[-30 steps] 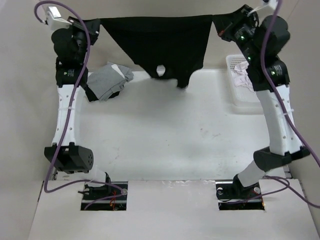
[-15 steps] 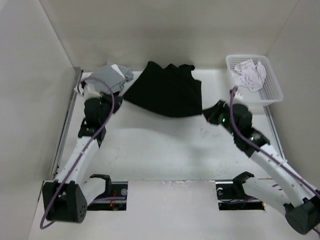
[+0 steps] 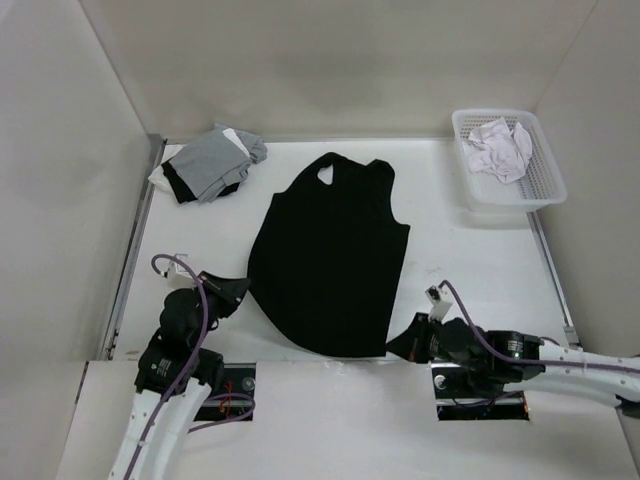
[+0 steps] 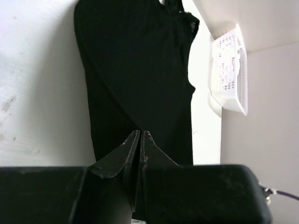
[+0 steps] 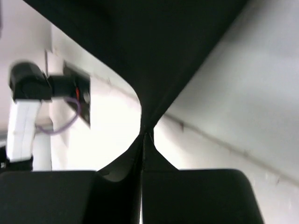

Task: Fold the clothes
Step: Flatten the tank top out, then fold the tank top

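The clothes (image 3: 330, 260), one plain black sleeveless top, lie spread partly on the white table with the straps at the far end and the hem held up at the near edge. Low by the hem's left corner is my left gripper (image 3: 238, 292), shut on the fabric; in the left wrist view its closed tips (image 4: 141, 134) sit over the black cloth (image 4: 135, 70). At the hem's right corner my right gripper (image 3: 403, 340) is shut as well. The right wrist view shows the cloth (image 5: 149, 46) drawn into a tight pinch between the right gripper's tips (image 5: 143, 135).
A grey-and-white pile of garments (image 3: 210, 165) lies at the back left. A white basket (image 3: 545, 190) holding a white rumpled cloth (image 3: 500, 145) stands at the back right, also seen in the left wrist view (image 4: 229, 70). Walls enclose the table on the left, back and right.
Both arms came from high at the back down to the near edge, still holding the garment. It went from hanging stretched in the air to lying partly on the table, its hem still held up.
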`<state>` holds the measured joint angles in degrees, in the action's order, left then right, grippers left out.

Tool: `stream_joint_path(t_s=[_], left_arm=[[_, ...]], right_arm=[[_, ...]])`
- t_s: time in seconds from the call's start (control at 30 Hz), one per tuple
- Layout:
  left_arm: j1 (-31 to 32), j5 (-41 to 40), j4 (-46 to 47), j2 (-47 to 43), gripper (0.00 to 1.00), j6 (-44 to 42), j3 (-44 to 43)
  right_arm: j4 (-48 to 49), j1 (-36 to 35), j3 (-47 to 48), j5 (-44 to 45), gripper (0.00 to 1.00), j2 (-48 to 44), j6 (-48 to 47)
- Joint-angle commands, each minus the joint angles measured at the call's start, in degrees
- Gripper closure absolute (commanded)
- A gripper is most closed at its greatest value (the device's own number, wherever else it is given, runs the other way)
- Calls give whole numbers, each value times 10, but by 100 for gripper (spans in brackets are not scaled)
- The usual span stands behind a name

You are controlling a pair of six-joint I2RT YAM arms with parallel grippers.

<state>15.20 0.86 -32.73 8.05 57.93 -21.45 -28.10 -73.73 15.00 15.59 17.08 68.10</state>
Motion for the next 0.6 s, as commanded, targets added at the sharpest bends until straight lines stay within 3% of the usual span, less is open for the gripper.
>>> stream_joint_path(t_s=[0.0,0.07,0.13,0.2,0.3,0.4,0.57], left_arm=[[24,-66,-92,-8,99,31,-33],[33,-102,-50,20,98,24,-22],[37,-125,41,77,98,5,-9],[29,-143,152,171,98,-7,-12],[9,-151,335,349,98,-17,-48],[-6,-132,454,553,98,-12,-159],[-11,-121,495,794,97,-12,-404]], right_arm=[[-80,-84,34,110,100,12,124],[-84,-106,60,151,100,44,124],[-68,-56,84,168,100,86,76],[-16,51,106,138,100,134,-18],[148,244,128,19,100,205,-173],[267,449,189,-131,100,320,-234],[372,622,345,-252,100,528,-238]])
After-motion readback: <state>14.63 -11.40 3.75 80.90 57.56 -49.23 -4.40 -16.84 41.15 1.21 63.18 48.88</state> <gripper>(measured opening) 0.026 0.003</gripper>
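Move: The tank top lies spread with its hem corners held in the two grippers. Its left armhole is about 26 cm ahead of the left hand, 3 cm right and 12 cm down; the folded pile is roughly 34 cm ahead and 13 cm left. From the right hand, the right armhole is some 28 cm ahead, 7 cm right and 8 cm down; the white basket is about 42 cm ahead and 33 cm right. The tank top's hem end is carried forward over its own body, both grippers keeping their pinch on the corners and heading for the armholes. The left hand goes about 22 cm, dipping some 4 cm on the way and coming back up; the right edges back slightly, then sweeps forward, drifting right and rising, while turning about 35 degrees clockwise. Both are still speeding along at the end. ##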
